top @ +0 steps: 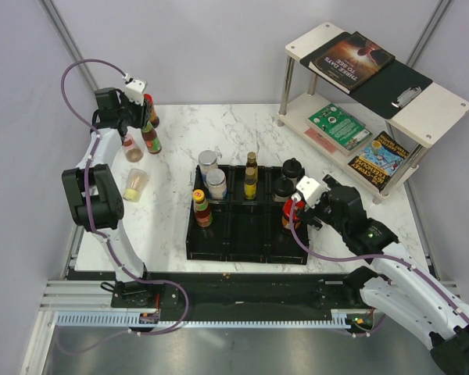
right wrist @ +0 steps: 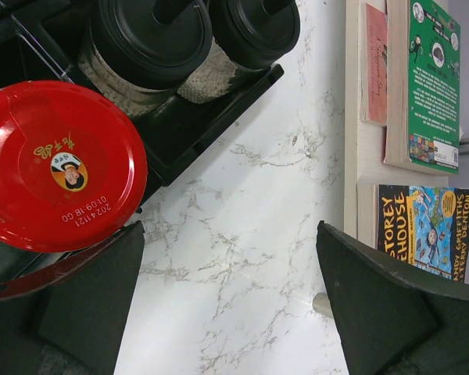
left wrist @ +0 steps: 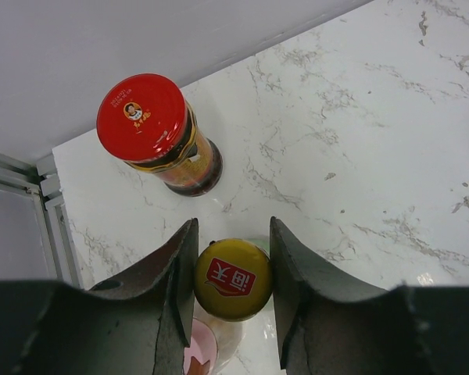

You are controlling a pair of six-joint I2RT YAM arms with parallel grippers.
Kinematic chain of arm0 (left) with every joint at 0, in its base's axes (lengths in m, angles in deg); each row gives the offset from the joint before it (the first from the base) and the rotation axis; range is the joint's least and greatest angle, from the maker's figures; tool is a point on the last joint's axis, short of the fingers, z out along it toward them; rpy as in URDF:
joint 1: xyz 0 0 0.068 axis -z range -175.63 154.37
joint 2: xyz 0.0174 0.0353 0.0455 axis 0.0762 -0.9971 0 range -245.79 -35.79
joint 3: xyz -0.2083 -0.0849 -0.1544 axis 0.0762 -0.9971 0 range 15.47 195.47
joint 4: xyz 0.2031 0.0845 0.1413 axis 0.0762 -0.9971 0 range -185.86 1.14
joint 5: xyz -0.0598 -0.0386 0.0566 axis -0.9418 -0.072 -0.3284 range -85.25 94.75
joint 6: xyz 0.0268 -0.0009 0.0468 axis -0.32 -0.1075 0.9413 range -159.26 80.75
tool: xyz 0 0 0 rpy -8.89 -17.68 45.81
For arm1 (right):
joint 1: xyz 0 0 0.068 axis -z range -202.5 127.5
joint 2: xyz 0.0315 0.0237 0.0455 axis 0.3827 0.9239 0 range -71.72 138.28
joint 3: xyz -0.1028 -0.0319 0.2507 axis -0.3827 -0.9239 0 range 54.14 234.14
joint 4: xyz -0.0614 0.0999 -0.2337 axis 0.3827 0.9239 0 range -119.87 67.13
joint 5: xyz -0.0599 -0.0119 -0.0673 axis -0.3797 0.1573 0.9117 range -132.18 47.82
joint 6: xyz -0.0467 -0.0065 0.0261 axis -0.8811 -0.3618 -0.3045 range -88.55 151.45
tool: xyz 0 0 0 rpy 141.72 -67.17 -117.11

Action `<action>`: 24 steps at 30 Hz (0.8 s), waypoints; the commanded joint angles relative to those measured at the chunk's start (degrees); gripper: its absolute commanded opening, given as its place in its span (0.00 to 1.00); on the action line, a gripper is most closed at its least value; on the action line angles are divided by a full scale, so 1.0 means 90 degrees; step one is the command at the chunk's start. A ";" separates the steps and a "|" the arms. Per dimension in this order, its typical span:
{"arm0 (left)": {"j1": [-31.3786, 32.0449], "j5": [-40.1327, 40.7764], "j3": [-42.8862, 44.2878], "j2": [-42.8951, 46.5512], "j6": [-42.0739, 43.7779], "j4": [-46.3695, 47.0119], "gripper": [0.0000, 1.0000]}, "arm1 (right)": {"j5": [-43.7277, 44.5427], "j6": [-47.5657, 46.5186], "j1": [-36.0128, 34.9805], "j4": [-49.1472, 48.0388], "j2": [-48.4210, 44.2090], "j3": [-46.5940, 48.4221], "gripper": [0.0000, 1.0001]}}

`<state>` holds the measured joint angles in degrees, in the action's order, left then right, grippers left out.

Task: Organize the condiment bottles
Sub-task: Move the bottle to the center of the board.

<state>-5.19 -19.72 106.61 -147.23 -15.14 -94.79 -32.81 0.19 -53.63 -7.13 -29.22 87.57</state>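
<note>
My left gripper [left wrist: 233, 226] is shut on the yellow cap of a sauce bottle [left wrist: 233, 279] at the table's far left. A red-capped jar [left wrist: 143, 119] stands just beyond it, and a pink-lidded shaker [left wrist: 197, 355] sits below it. The black tray [top: 242, 234] holds a yellow-capped bottle [top: 202, 207], two silver-lidded jars [top: 216, 183], a slim dark bottle [top: 251, 176], two black-lidded jars [right wrist: 148, 39] and a red-capped jar [right wrist: 59, 164]. My right gripper [right wrist: 230, 226] is open over bare marble, just right of that red-capped jar.
A clear jar [top: 135, 185] lies on the marble left of the tray. A two-level white shelf [top: 430, 105] with books [top: 352, 58] stands at the back right, close to my right gripper. Grey walls bound the left and far edges.
</note>
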 commanded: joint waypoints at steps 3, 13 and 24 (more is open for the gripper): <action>0.0008 -0.0289 0.0050 0.0633 0.0104 -0.0336 0.02 | 0.0121 0.0037 0.0022 -0.0144 -0.0035 0.0006 0.98; 0.0125 -0.0738 -0.0643 0.1727 0.0074 -0.0834 0.02 | 0.0082 0.0046 0.0032 -0.0115 -0.0084 0.0016 0.98; 0.0554 -0.0982 -0.1971 0.2684 0.0289 -0.1001 0.02 | -0.0015 0.0066 0.0061 -0.0066 -0.0171 0.0036 0.98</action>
<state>-1.45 -25.29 91.22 -129.41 -14.26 -106.72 -32.86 0.21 -53.35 -7.06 -30.10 87.57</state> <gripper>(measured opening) 0.441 0.982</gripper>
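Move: The left gripper already grips the yellow-capped bottle by its cap. The empty middle compartment in the tray's near row lies about 33 cm to the right, 29 back and 13 below. The red-lid jar stands some 11 cm straight ahead, the pink-lid jar 8 left and 2 back. On the route, the white jars in the tray are roughly 23 right and 16 back. From the right gripper, that compartment is about 20 cm left and 2 back. Keep the left fingers shut on the bottle's cap and draw the bottle back about 10 cm and some 6 cm right, away from the red-lid jar and towards the black tray, bearing more to the right as you go. Ride barely a centimetre higher midway, then sink back to level, tipping the hand down and turning it clockwise about 10 degrees each. ##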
